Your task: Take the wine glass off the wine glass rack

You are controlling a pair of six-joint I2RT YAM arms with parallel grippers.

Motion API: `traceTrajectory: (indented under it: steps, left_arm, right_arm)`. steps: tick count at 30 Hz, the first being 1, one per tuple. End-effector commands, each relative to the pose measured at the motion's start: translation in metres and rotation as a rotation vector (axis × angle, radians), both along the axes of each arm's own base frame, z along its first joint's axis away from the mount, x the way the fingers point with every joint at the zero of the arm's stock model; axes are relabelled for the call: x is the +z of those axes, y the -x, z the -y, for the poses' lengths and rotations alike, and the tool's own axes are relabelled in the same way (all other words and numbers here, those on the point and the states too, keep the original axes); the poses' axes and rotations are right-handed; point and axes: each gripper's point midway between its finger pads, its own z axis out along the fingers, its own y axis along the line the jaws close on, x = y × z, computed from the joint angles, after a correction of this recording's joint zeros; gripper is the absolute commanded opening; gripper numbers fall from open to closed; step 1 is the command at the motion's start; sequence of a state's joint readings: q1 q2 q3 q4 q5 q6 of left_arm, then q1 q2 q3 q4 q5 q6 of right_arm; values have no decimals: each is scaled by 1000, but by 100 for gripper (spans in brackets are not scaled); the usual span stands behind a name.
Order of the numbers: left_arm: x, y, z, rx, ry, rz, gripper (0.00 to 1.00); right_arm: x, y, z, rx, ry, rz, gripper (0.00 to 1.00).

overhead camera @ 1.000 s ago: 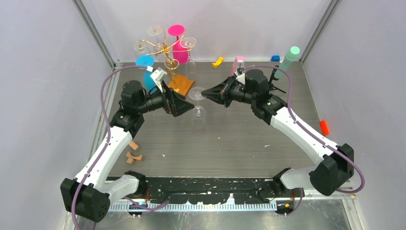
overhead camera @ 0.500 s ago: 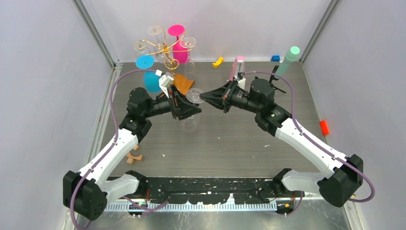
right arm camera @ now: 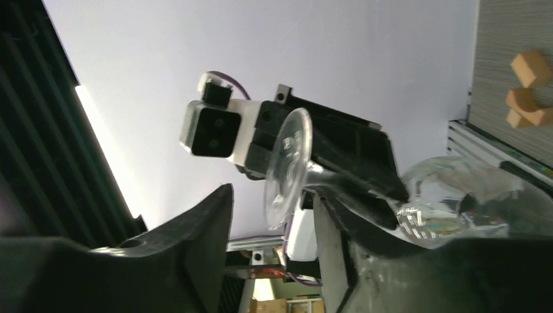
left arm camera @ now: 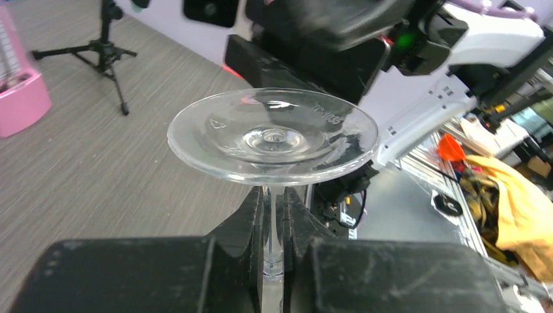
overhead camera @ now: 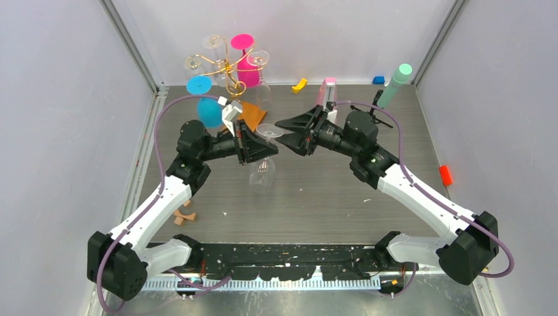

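A clear wine glass (overhead camera: 262, 172) hangs over the middle of the table, well away from the wine glass rack (overhead camera: 227, 66), a gold wire stand on an orange base at the back left. My left gripper (overhead camera: 264, 149) is shut on the glass's stem. In the left wrist view the stem (left arm camera: 274, 225) sits pinched between the black fingers, with the round foot (left arm camera: 272, 135) just beyond them. My right gripper (overhead camera: 281, 131) faces the foot from the right, open. In the right wrist view its jaws (right arm camera: 270, 215) stand apart, with the foot's rim (right arm camera: 285, 171) just beyond the gap and the bowl (right arm camera: 450, 195) further right.
On the rack hang a pink glass (overhead camera: 245, 62), a blue glass (overhead camera: 205, 99) and clear ones. A pink box (overhead camera: 327, 89), a mint-green cylinder (overhead camera: 397, 82), a yellow piece (overhead camera: 299, 84) and a blue block (overhead camera: 378, 79) line the back. A red piece (overhead camera: 446, 174) lies right, wooden blocks (overhead camera: 182, 212) left.
My left gripper has closed on the stem. My right gripper has opened and let go of the foot. The glass has shifted left and tilted, its bowl lower.
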State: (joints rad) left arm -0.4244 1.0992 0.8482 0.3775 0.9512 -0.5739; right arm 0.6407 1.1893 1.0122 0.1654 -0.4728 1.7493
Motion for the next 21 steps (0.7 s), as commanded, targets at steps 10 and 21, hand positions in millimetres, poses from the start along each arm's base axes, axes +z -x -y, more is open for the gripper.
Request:
traceTrajectory:
  steps: [10,21]
  left_arm:
    - [50,-63,-53,603,153,-127,0]
    - [141,-78,-97,791,610,-246,0]
  right_arm:
    - [5,8,32,-172,100,371,86]
    - [23,23,33,-184,55,573,86]
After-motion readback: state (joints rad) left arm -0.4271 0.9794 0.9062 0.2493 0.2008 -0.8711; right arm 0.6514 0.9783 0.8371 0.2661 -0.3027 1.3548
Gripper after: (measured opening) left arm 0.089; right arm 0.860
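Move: The left fingers already pinch the stem of the upside-down wine glass, its middle some 6 cm straight below that hand; from there the rack's empty front hook is about 25 cm ahead, 9 cm left and level, and the blue glass about 26 cm ahead, 18 cm left and 8 cm lower. From the right hand, whose fingers are parting at the foot's rim, the wine glass's middle lies about 4 cm left, level fore and aft, and 9 cm below. Keeping its pinch on the stem, the left hand draws the wine glass away from the right gripper, about 8 cm forward and 6 cm left towards the rack, rising about 6 cm mostly late on, while the wrist swings some 40 degrees counter-clockwise and tilts the glass. The right fingers go on opening until wide, and that hand backs off about 4 cm to its right, rolling roughly 25 degrees, clear of the glass's foot. ##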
